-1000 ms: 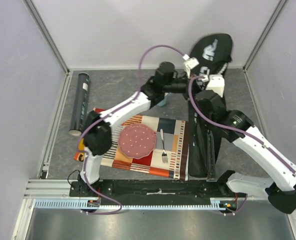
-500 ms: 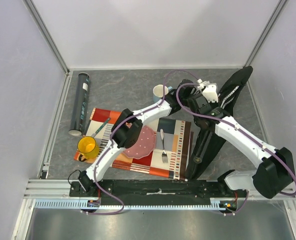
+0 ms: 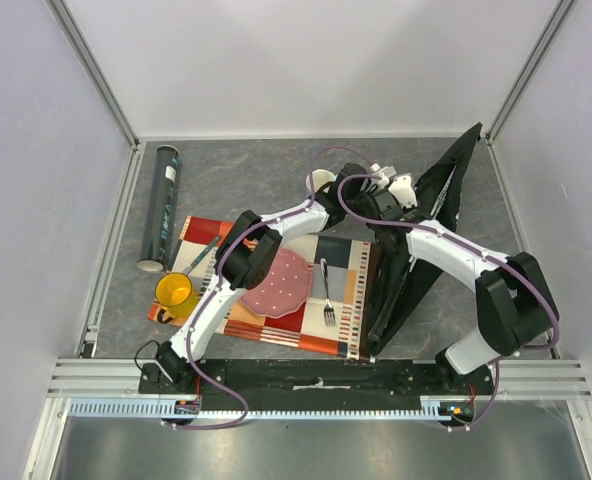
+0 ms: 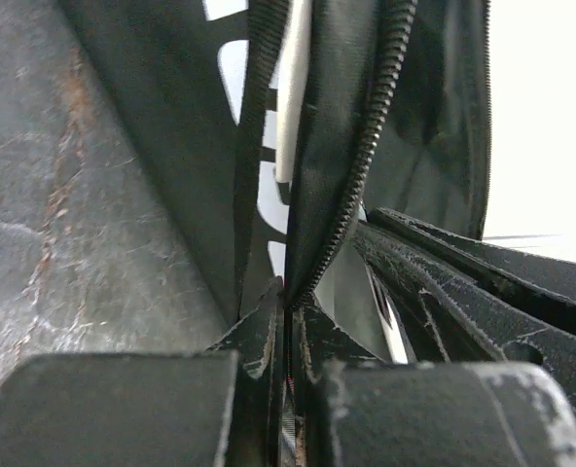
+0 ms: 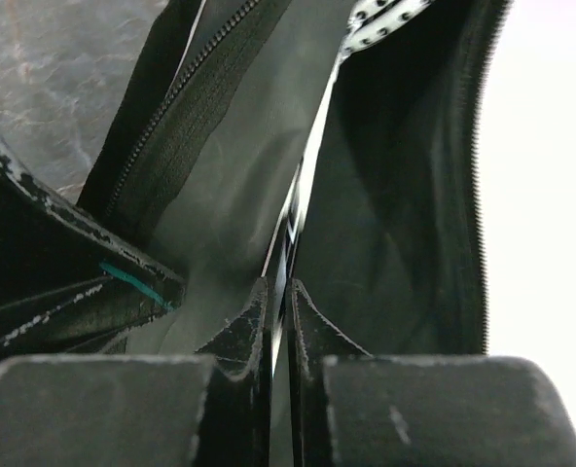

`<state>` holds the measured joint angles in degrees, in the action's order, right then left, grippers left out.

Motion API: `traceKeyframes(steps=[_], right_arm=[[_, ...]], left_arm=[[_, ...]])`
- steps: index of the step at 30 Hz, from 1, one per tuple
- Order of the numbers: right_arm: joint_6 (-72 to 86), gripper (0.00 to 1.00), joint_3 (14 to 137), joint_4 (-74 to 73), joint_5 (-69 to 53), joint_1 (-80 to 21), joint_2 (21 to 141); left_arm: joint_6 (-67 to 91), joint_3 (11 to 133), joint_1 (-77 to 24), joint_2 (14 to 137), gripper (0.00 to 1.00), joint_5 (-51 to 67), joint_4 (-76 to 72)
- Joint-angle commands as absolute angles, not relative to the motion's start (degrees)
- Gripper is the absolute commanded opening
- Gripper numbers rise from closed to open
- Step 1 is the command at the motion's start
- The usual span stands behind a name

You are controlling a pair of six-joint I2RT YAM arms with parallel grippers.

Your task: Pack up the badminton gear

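The long black racket bag [image 3: 416, 240] stands on edge, running from the back right corner toward the front. Its zip is open. My left gripper [image 4: 288, 292] is shut on the bag's zipper edge [image 4: 366, 165], near the light blue cup. My right gripper [image 5: 280, 287] sits inside the bag's opening, pinched on a thin layer of its fabric. A thin white rod [image 4: 293, 88] shows between the bag's flaps in the left wrist view. The dark tube [image 3: 163, 205] lies along the left wall. No shuttlecocks are in view.
A checked placemat [image 3: 346, 275] carries a pink plate [image 3: 276, 282] and a fork [image 3: 327, 295]. A yellow mug [image 3: 176, 292] stands at its left edge. The light blue cup [image 3: 319, 181] is half hidden behind my left arm. Walls close the left, back and right.
The bag's raised head has come down from the back wall and the bag now stands edge-on. Both arms have folded in toward the table's middle. My right jaws have parted slightly.
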<state>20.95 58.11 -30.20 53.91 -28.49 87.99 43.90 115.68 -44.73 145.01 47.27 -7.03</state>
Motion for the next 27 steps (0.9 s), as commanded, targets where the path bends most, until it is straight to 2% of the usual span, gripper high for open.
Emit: traceKeyframes(steps=[1,2,3,4,7,15,19,22,27], right_arm=[[22.6,0.17,60.6,-30.5,47.5,-28.1,86.8],[22.2,0.31,60.0,-30.5,46.1,-28.0,85.3],[21.6,0.37,59.5,-30.4,44.3,-27.8,84.7],[21.0,0.47,59.4,-30.7,41.5,-27.7,84.2],[22.1,0.55,61.5,-35.4,36.8,-27.4,83.5],[24.8,0.68,64.1,-43.5,14.2,-27.5,73.0],[31.6,0.71,59.6,-48.9,11.4,-27.5,66.3],[37.8,0.70,55.3,-51.1,12.3,-27.5,60.3],[43.2,0.69,53.1,-55.9,9.4,-27.5,58.7]], left_arm=[[44.8,113.9,-44.6,141.5,0.02,51.4,-7.4],[44.7,113.8,-44.6,141.1,0.02,51.4,-7.5],[44.6,114.0,-44.6,140.7,0.02,51.4,-7.5],[44.6,114.2,-44.6,140.5,0.02,51.7,-7.6],[44.3,114.6,-44.2,140.3,0.02,51.7,-6.8],[44.5,114.7,-43.5,140.4,0.02,50.6,-5.7],[44.2,115.5,-43.5,140.4,0.02,51.0,-4.9],[43.4,115.2,-43.5,139.6,0.02,50.9,-4.3],[43.7,115.0,-43.5,139.6,0.02,50.7,-4.3]])
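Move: The racket grips lie in the near end of the open bag, about 18 cm back from the right hand, 10 cm to its left and roughly 12 cm below. The fork is some 5 cm farther out than the grips and 18 cm to their left. From the left hand, which already pinches the bag's edge, the grips lie about 18 cm back, about level left to right, and 10 cm below. Open the right gripper to about two thirds to let go of the racket shafts. Ease it left out of the bag first, then draw it back, ending about 11 cm back, 7 cm left and slightly higher, towards the grips, while tipping the fingers some 45 degrees to point steeply down. Keep the left gripper shut on the bag's edge, nearly still. ##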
